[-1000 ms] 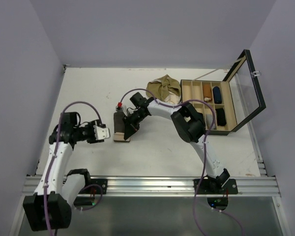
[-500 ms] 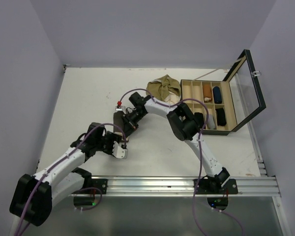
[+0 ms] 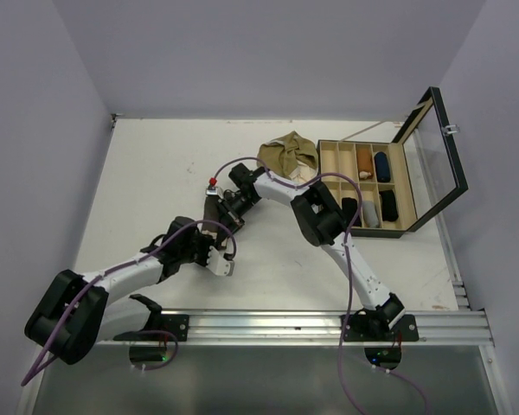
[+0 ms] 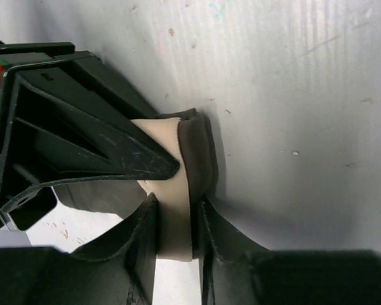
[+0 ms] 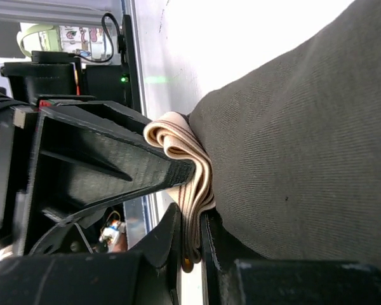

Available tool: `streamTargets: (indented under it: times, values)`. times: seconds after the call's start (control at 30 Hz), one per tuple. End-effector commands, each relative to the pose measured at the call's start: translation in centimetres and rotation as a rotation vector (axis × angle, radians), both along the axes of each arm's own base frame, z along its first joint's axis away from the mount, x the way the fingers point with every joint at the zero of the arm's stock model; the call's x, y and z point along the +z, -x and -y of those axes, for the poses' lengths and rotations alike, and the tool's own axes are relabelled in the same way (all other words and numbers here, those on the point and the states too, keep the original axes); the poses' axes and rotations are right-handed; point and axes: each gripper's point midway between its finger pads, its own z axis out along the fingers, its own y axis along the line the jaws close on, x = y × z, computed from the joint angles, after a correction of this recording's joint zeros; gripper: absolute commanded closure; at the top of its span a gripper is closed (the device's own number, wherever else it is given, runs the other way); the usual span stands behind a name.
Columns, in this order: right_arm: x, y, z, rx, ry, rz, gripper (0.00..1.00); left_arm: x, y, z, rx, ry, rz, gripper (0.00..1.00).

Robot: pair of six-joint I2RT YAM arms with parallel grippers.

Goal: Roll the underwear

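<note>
The dark brown underwear (image 5: 292, 146) lies mid-table, its beige waistband (image 4: 174, 210) folded over at the near edge. My left gripper (image 4: 174, 232) is shut on that waistband from the near side. From the far side, my right gripper (image 5: 192, 244) is shut on the same bunched waistband (image 5: 190, 190), its black finger (image 4: 114, 155) resting on the band. In the top view both grippers, left (image 3: 221, 248) and right (image 3: 223, 223), meet over the garment and hide most of it. The olive-tan underwear (image 3: 287, 154) lies crumpled at the back.
An open wooden box (image 3: 408, 201) with compartments stands at the right, its glass lid (image 3: 438, 147) raised; rolled garments fill some compartments. Purple cables loop over both arms. The metal rail (image 3: 268, 327) runs along the near edge.
My left arm came down and a little to the right and closed its jaws on the waistband. The right gripper stayed on the underwear, barely shifting.
</note>
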Motion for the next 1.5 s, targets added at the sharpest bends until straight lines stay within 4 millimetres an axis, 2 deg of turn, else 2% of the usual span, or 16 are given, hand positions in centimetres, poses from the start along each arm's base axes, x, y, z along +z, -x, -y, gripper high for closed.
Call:
streamTargets:
  times: [0.0, 0.1, 0.13, 0.2, 0.33, 0.4, 0.5, 0.63, 0.67, 0.7, 0.77, 0.8, 0.97, 1.1, 1.27, 1.47]
  values:
    - [-10.3, 1.8, 3.7, 0.016, 0.310, 0.026, 1.00, -1.9, 0.9, -1.6, 0.023, -0.079, -0.009, 0.74]
    - [-9.6, 1.5, 3.7, 0.008, 0.312, 0.040, 1.00, -2.5, 2.3, -1.5, -0.009, -0.094, -0.075, 0.95]
    - [-8.3, 0.6, 3.6, -0.012, 0.303, 0.071, 0.85, -3.0, 3.4, -1.8, -0.015, -0.112, -0.133, 1.00]
    - [-7.0, -0.9, 3.8, -0.062, 0.299, 0.105, 0.66, -2.7, 3.6, -1.4, -0.024, -0.107, -0.175, 1.00]
    - [-0.7, -5.4, 4.2, -0.172, 0.239, 0.196, 0.49, -3.1, 5.6, -1.9, -0.036, -0.158, -0.344, 1.00]
    - [2.6, -8.1, 5.3, -0.220, 0.222, 0.286, 0.44, -2.4, 6.0, -1.4, -0.047, -0.163, -0.425, 1.00]
    - [5.1, -10.5, 7.4, -0.260, 0.214, 0.394, 0.40, -2.5, 7.1, -1.0, -0.049, -0.159, -0.534, 1.00]
    - [9.1, -12.0, 10.0, -0.311, 0.186, 0.508, 0.39, -2.0, 8.4, -0.6, -0.029, -0.173, -0.710, 1.00]
    - [9.0, -11.9, 10.6, -0.321, 0.182, 0.517, 0.38, -1.2, 7.6, 0.1, -0.029, -0.160, -0.720, 1.00]
    - [11.5, -12.1, 11.3, -0.342, 0.149, 0.569, 0.38, -1.5, 8.1, 0.3, -0.026, -0.157, -0.789, 1.00]
    - [12.0, -11.8, 12.2, -0.348, 0.139, 0.623, 0.37, -1.1, 8.0, 0.9, -0.013, -0.150, -0.899, 1.00]
    - [14.3, -11.5, 12.6, -0.353, 0.112, 0.684, 0.36, -0.8, 8.6, 0.7, -0.002, -0.159, -0.968, 1.00]
    - [16.9, -9.0, 14.8, -0.325, 0.078, 0.823, 0.35, 0.8, 4.8, 1.8, 0.068, -0.090, -1.149, 1.00]
    - [18.4, -6.2, 15.5, -0.257, 0.010, 0.915, 0.36, -0.5, 2.5, 2.1, 0.163, -0.053, -1.308, 1.00]
    - [17.6, -1.8, 15.4, -0.090, 0.025, 0.997, 0.39, -3.3, 1.6, 1.8, 0.229, -0.065, -1.393, 1.00]
    - [15.1, 1.8, 11.5, 0.077, 0.002, 1.155, 0.40, -4.8, 1.9, 2.3, 0.274, -0.038, -1.479, 0.98]
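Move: The underwear's folded waistband sits between my left hand's half-open fingers, about 1 cm ahead of the point midway between its pads, level sideways and in height. The underwear's dark body is centred roughly 7 cm ahead of that hand and 1 cm to its right. My right hand already pinches the waistband right between its pads. The khaki cloth lies about 20 cm ahead of my right hand and 20 cm to its right. My left fingers shut on the waistband, taking it over, and my right fingers open and let go of it. I swing the right hand forward and right while rising, then draw it back, ending some 13 cm right and 15 cm up. With its pinch kept, my left hand tips nearly 90 degrees, until its fingers point back towards the base, shifting about 4 cm right and a little back. ##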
